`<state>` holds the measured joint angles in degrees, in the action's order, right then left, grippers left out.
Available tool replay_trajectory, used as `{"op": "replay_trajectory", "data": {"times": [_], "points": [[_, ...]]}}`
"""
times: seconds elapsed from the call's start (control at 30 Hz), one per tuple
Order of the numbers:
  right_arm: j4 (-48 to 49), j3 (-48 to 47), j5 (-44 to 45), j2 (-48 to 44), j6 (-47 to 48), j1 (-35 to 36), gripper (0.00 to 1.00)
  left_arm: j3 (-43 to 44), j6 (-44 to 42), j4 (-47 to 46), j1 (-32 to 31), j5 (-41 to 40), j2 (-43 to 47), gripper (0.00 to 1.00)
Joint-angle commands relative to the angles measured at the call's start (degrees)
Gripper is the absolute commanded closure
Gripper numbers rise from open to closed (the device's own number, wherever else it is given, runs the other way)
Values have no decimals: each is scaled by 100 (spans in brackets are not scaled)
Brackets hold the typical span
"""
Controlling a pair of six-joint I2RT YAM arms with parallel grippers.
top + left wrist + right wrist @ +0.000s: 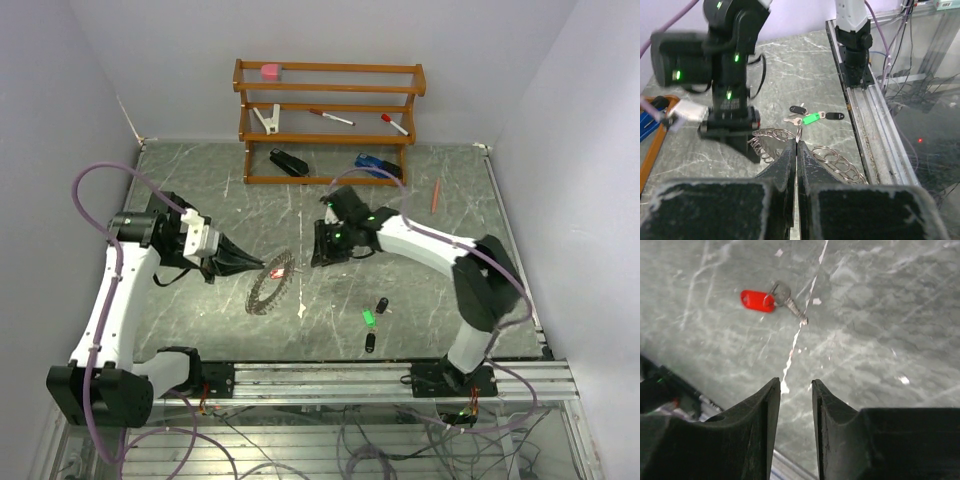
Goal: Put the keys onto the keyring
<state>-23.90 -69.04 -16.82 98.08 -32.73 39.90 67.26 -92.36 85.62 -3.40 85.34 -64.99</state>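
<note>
My left gripper [262, 266] is shut on the rim of the keyring [268, 290], a large silvery coiled ring hanging above the table. In the left wrist view its loops [840, 162] spread to both sides of the closed fingertips [790, 150]. A red-headed key [281, 270] lies by the ring's upper edge; whether it is threaded on I cannot tell. My right gripper [320, 256] is open and empty just right of it, with the red key [758, 300] flat on the table ahead of the gripper [796, 385]. A green key [368, 318] and two black keys [382, 305] [370, 342] lie together nearer the front.
A wooden rack [330, 110] at the back holds a pink eraser, markers and a clip. A black stapler [288, 162] and a blue object [375, 165] sit at its foot, a red pencil [436, 195] to the right. A metal rail [400, 375] runs along the near edge.
</note>
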Motion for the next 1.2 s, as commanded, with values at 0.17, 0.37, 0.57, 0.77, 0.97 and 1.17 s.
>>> {"op": "replay_trajectory", "data": {"times": [0.17,0.37,0.57,0.77,0.97,1.17], "points": [[-1375,-1713,1577,1283,-479,796,66,96,850,-293,32,309,644,93],[-1517,-2315,1616,1893,-533,965,67,265,920,-397,37,132,725,93],[-1489,-2579,1588,2293,-573,1011,69,225,331,5,40,71,650,93],[-1635,-3013,1618,2615,-566,1055,70,256,214,7,41,70,575,93],[-1745,-3282,1700,2700,-587,1099,70,192,104,7,41,53,521,93],[-1798,-3364,1682,2893,-581,1106,69,199,51,5,50,36,512,93]]}}
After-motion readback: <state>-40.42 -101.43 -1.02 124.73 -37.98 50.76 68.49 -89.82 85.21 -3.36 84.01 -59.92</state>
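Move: The red-tagged key, already loose on the table, is about 10 cm left of the right hand, 3 cm farther out and some 9 cm below. The left hand's keyring is roughly 11 cm left of the right hand, 11 cm back and 13 cm higher; the green-tagged key is some 14 cm to its right, 12 cm back and 9 cm down. From the left hand, the red-tagged key lies about 14 cm ahead, 2 cm right and 29 cm down. The left fingers keep their pinch on the keyring while that hand eases about 2 cm back and slightly up. Empty and partly open, the right hand sweeps some 8 cm left and a little forward towards the red-tagged key, sinking about 7 cm in uneven dips before rising 2 cm again; its fingers tip some 15 degrees nearer to straight down. ##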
